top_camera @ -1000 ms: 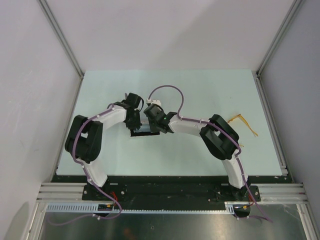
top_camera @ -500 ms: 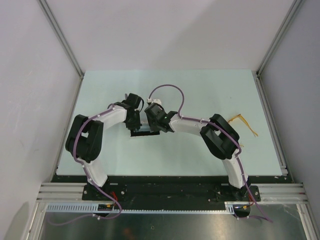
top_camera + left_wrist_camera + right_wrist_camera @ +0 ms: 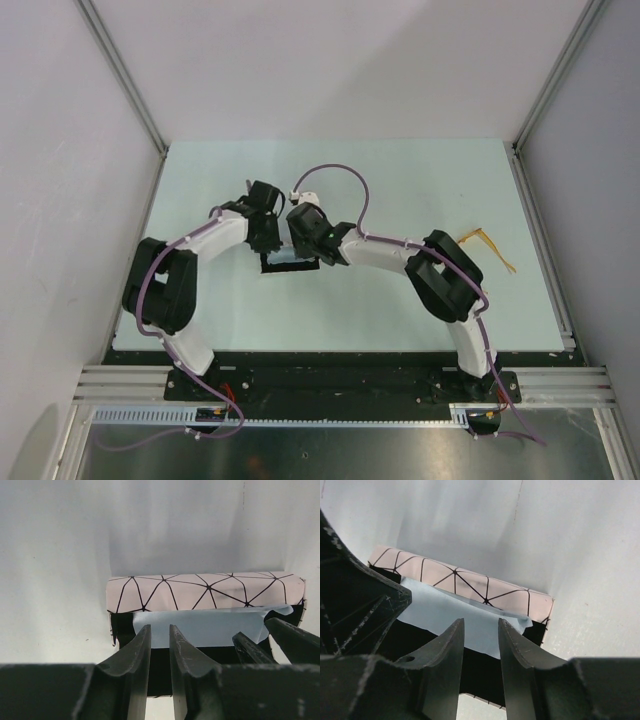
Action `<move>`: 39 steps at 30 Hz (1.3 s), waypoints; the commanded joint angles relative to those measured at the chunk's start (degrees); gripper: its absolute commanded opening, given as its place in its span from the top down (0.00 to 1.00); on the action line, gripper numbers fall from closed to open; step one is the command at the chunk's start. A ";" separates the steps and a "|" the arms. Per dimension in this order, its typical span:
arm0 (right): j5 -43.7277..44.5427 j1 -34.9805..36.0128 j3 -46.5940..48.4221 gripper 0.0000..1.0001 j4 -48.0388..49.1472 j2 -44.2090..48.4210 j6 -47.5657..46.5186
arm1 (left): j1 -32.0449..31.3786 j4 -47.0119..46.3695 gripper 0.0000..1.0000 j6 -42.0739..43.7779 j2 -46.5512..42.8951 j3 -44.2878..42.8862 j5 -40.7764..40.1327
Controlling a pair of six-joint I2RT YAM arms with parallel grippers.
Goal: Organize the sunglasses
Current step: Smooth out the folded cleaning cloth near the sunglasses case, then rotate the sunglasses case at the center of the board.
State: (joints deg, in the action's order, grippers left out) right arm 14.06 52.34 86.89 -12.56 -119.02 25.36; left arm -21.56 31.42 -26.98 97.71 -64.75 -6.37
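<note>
The sunglasses, thin and yellow-orange, lie on the table at the right, far from both grippers. In the middle lies the open white case with black triangle lines and a black inside. A blue-grey cloth lies in it against the far flap. My left gripper hovers over the near left part of the case, its jaws a narrow gap apart with nothing between them. My right gripper is over the case's right part, open and empty, its tips just short of the cloth.
Both wrists crowd together over the case, with the right gripper's fingers showing in the left wrist view. Metal posts and grey walls border the pale green table.
The right gripper's jaws have widened and its wrist has shifted slightly up and left over the case. The left arm's elbow has swung left. The sunglasses have not moved.
</note>
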 commanded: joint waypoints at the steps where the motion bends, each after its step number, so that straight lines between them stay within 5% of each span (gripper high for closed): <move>1: 1.22 0.75 -0.67 0.65 4.91 1.16 -0.32 | 0.73 -0.13 0.74 0.09 -2.70 -2.57 -0.92; 10: 4.74 1.45 -3.04 0.91 7.46 0.19 -0.76 | 2.14 -0.13 0.73 0.61 -1.82 -4.50 -0.31; 16: 6.85 1.54 -4.10 1.00 9.13 -1.12 -1.11 | 3.19 -0.13 0.73 1.05 -0.51 -6.09 0.04; 29: 7.03 1.10 -6.47 1.00 10.97 1.24 -1.11 | 4.77 -0.04 0.69 3.25 10.47 -13.47 1.09; 39: 5.63 1.19 -7.88 0.99 9.48 8.45 -0.14 | 5.83 0.92 0.72 3.78 11.45 -7.68 3.55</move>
State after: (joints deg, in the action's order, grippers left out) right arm 19.38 53.52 78.91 -4.08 -116.60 24.75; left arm -16.14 31.42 -24.75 110.00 -74.63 -5.19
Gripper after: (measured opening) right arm 0.009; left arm 0.291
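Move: The open sunglasses case lies below both hands, with its middle about 4 cm right of the left hand and 4 cm lower. Its patterned far flap is some 4 cm ahead of and 4 cm right of that hand. The folded cleaning cloth lies in the case, about 4 cm right, 1 cm ahead and 3 cm below the left hand. From the right hand the cloth is roughly 2 cm ahead, 3 cm left and 3 cm below. Carry the left gripper forward about 5 cm, rising some 2.5 cm to clear the flap, then lower it about 5 cm and ease left behind the flap's left part, fingers slightly open. Meanwhile shut the right gripper over the cloth's right part, sink it about 2.5 cm towards the cloth while drifting right, then start lifting. ##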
